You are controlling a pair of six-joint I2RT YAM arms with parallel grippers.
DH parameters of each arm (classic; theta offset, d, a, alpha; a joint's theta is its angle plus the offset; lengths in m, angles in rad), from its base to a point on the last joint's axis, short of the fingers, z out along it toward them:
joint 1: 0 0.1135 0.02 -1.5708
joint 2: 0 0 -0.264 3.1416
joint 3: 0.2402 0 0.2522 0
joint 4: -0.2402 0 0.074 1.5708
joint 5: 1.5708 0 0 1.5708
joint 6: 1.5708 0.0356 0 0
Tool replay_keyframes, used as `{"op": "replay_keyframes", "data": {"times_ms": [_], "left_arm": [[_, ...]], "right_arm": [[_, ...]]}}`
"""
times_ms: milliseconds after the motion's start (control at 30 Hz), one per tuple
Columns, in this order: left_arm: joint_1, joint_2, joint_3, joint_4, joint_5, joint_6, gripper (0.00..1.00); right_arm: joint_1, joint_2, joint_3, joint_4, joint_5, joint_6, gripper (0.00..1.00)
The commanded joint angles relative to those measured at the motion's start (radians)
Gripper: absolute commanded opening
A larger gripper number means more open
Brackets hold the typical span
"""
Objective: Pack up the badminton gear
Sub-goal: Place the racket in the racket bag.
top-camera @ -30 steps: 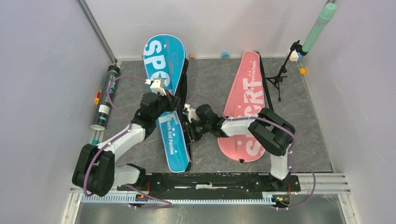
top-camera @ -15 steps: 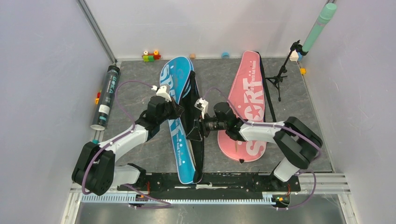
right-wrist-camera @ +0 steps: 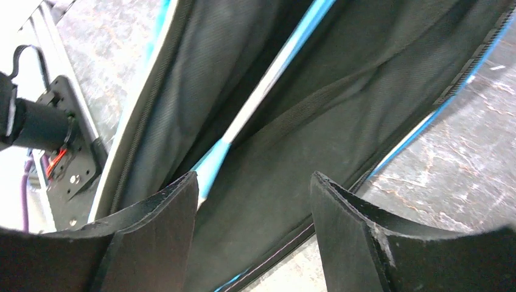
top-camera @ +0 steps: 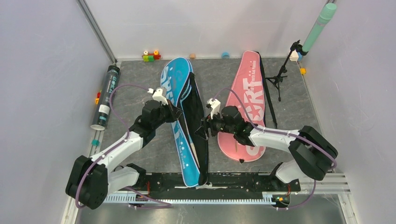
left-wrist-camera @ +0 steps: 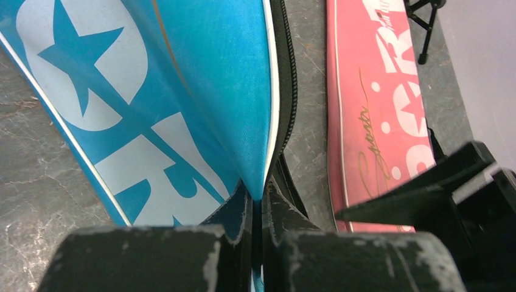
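Observation:
The blue SPORT bag (top-camera: 180,88) lies lengthwise mid-table, its black inside (top-camera: 196,121) showing along the right. My left gripper (top-camera: 173,112) is shut on the edge of its blue top flap (left-wrist-camera: 201,91), lifted off the lower half; the pinch shows in the left wrist view (left-wrist-camera: 262,204). My right gripper (top-camera: 206,127) stands open just right of the bag's opening, holding nothing. Between its fingertips (right-wrist-camera: 252,198) I see black lining and a slim blue-and-white racket shaft (right-wrist-camera: 261,85) inside. The pink SPORT bag (top-camera: 247,100) lies flat to the right. A dark tube (top-camera: 105,95) lies by the left wall.
A small black tripod (top-camera: 280,77) stands at the back right beside a green cylinder (top-camera: 318,25). Coloured toy blocks (top-camera: 150,56) sit along the back wall, and more at the left edge (top-camera: 97,98). My right forearm lies over the pink bag's near end.
The blue bag has slid right and toward the front, uncovering the blocks at the back. My left gripper kept its hold on the flap. My right gripper opened and drew back to the right.

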Motion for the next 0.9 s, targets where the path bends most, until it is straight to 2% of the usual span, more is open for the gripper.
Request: {"op": "replay_keyframes", "data": {"times_ms": [0,167,400,433,533,700,767,867], "left_arm": [[0.002,-0.089,-0.040,0.148,0.075,-0.040,0.02],[0.001,-0.101,-0.080,0.230,0.143,-0.096,0.02],[0.001,-0.135,-0.122,0.225,0.096,-0.088,0.02],[0.001,-0.139,-0.125,0.227,0.090,-0.089,0.02],[0.002,-0.154,-0.132,0.228,0.046,-0.085,0.02],[0.002,-0.173,-0.131,0.230,-0.100,-0.070,0.02],[0.001,-0.166,-0.108,0.228,-0.139,-0.059,0.02],[0.004,-0.159,-0.088,0.213,-0.199,-0.053,0.02]], "right_arm": [[0.001,0.058,0.038,0.075,0.080,0.076,0.71],[0.022,0.214,0.162,0.078,0.225,0.137,0.70],[0.053,0.436,0.299,0.078,0.296,0.194,0.66],[0.058,0.459,0.312,0.073,0.302,0.197,0.62],[0.064,0.489,0.322,0.029,0.327,0.184,0.38],[0.063,0.323,0.125,0.084,0.364,0.118,0.01],[0.062,0.231,0.052,0.063,0.383,0.071,0.00],[0.062,0.087,-0.004,-0.081,0.447,-0.015,0.00]]}}
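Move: Ahead and left of the open, empty right hand, about 7 cm forward, 5 cm left and 8 cm lower, is the black strip in the opening of the blue racket bag that it will pinch. The racket's shaft lies some 7 cm to that hand's left, level with it and 9 cm below; the pink bag is centred roughly 11 cm forward and 23 cm right, 10 cm below. For the left hand, already gripping the blue cover's edge, the strip is 6 cm right, 1 cm back and 11 cm down. Reaching forward and down into the open blue bag, and somewhat left, the right hand travels about 10 cm to the black strip, turning some 15 degrees clockwise, and shuts its fingers on it. It then draws the strip about 5 cm right and a little back, rising slightly. The left hand keeps its pinch on the blue cover, easing back about 2.5 cm, then a couple of centimetres left. ##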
